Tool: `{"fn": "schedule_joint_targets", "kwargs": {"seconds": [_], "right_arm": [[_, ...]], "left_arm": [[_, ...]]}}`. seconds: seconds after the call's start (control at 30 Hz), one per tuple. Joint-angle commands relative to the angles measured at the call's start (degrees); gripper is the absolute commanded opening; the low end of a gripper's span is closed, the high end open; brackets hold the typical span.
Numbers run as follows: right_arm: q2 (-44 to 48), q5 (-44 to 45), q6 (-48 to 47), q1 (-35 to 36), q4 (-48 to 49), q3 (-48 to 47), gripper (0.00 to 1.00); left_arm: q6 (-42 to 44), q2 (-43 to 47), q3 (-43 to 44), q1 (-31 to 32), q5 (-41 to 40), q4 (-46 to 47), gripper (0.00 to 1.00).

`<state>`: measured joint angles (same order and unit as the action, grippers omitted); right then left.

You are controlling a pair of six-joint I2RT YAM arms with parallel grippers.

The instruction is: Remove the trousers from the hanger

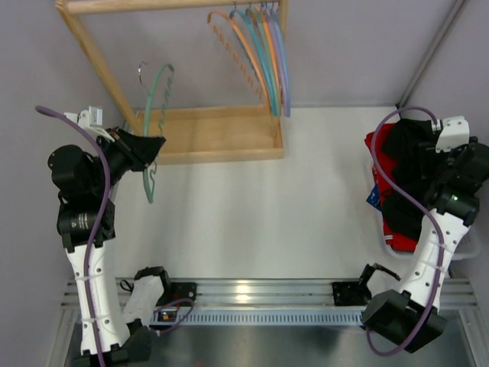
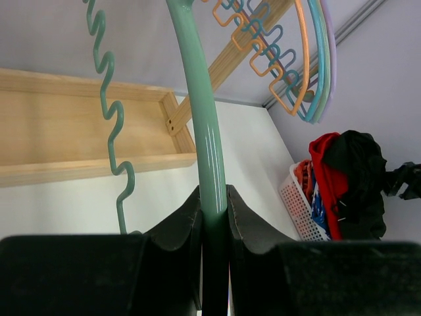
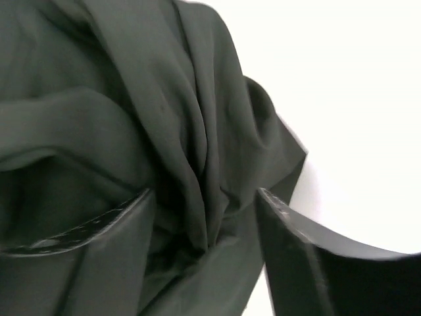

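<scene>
The mint-green hanger (image 1: 147,183) is bare and held in front of the wooden rack, with my left gripper (image 1: 153,144) shut on its smooth arm. The left wrist view shows both pads pressed against that arm (image 2: 204,131), the left gripper (image 2: 214,204) clamped round it. The black trousers (image 1: 401,138) lie heaped on a red garment (image 1: 374,145) at the far right. My right gripper (image 3: 204,197) hovers over them, open. Folds of the trousers (image 3: 131,99) lie loose between its spread fingers (image 3: 309,250).
A wooden rack (image 1: 214,134) stands at the back, with several orange, teal and blue hangers (image 1: 263,53) on its top rail. A white mesh basket (image 2: 296,204) at the right table edge holds the red garment and other clothes.
</scene>
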<state>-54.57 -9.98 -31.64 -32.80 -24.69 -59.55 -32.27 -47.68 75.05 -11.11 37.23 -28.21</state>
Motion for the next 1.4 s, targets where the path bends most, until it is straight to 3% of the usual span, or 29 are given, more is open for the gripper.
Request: {"fn": "schedule_joint_targets", "kwargs": {"seconds": [0.0,0.13,0.33,0.5,0.7,0.83,1.0,1.37], "right_arm": [[3.59,-6.01,1.49,-0.51,-4.13,-6.45,0.67],[2.8,-6.2,1.93,-0.51,-8.97,-13.81,0.83],[2.8,-9.26,4.56,-0.51,-14.86,-22.34,0.99],[1.92,-12.6,9.75,-0.51,-18.46,-28.24,0.99],[-0.01,-15.86,15.72,-0.51,-22.59,-35.01,0.99],[-0.19,-16.83,17.66,-0.51,-22.25,-36.69,0.99],[0.07,-17.0,17.84,-0.6,-22.68,-36.69,0.99],[3.59,-16.04,17.66,-0.6,-22.16,-33.18,0.99]], "left_arm": [[2.04,-1.27,3.26,-0.14,1.0,4.39,0.0],[4.14,-1.54,4.14,-0.05,1.09,4.39,0.0],[6.87,-3.56,6.69,-0.05,0.03,4.39,0.0],[6.52,-9.09,11.69,-0.14,-0.75,4.39,0.0],[4.94,-16.82,19.33,1.7,-7.34,4.48,0.0],[8.44,-21.39,24.09,8.55,-18.31,4.56,0.0],[13.81,-26.93,28.04,23.14,-35.63,4.56,0.0],[10.21,-39.67,42.8,26.75,-43.11,5.44,0.0]]}}
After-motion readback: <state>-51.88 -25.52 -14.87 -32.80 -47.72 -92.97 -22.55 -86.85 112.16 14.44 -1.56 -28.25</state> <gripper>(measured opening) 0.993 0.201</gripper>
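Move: My left hand still holds the bare green hanger; the empty stretch of rail its hook is meant for lies some 27 cm ahead, 3 cm to the right and 16 cm higher. From that hand the coloured hangers hang about 19 cm ahead and 23 cm to the right, a little higher, and the wooden tray lies around 20 cm ahead, 9 cm right, far below. The dropped trousers are roughly 8 cm under my right hand, 3 cm back and 2 cm left, with the red cloth 8 cm left, 3 cm back and 12 cm down. Keeping the green hanger pinched, I carry it with my left hand about 18 cm forward and 5 cm up to the rail, shifting rightward partway towards the coloured hangers and turning the wrist some 15 degrees, mostly counter-clockwise. My right hand spreads its part-open fingers fully and rises about 17 cm off the trousers, drawing left and slightly back as its fingers tip up. ##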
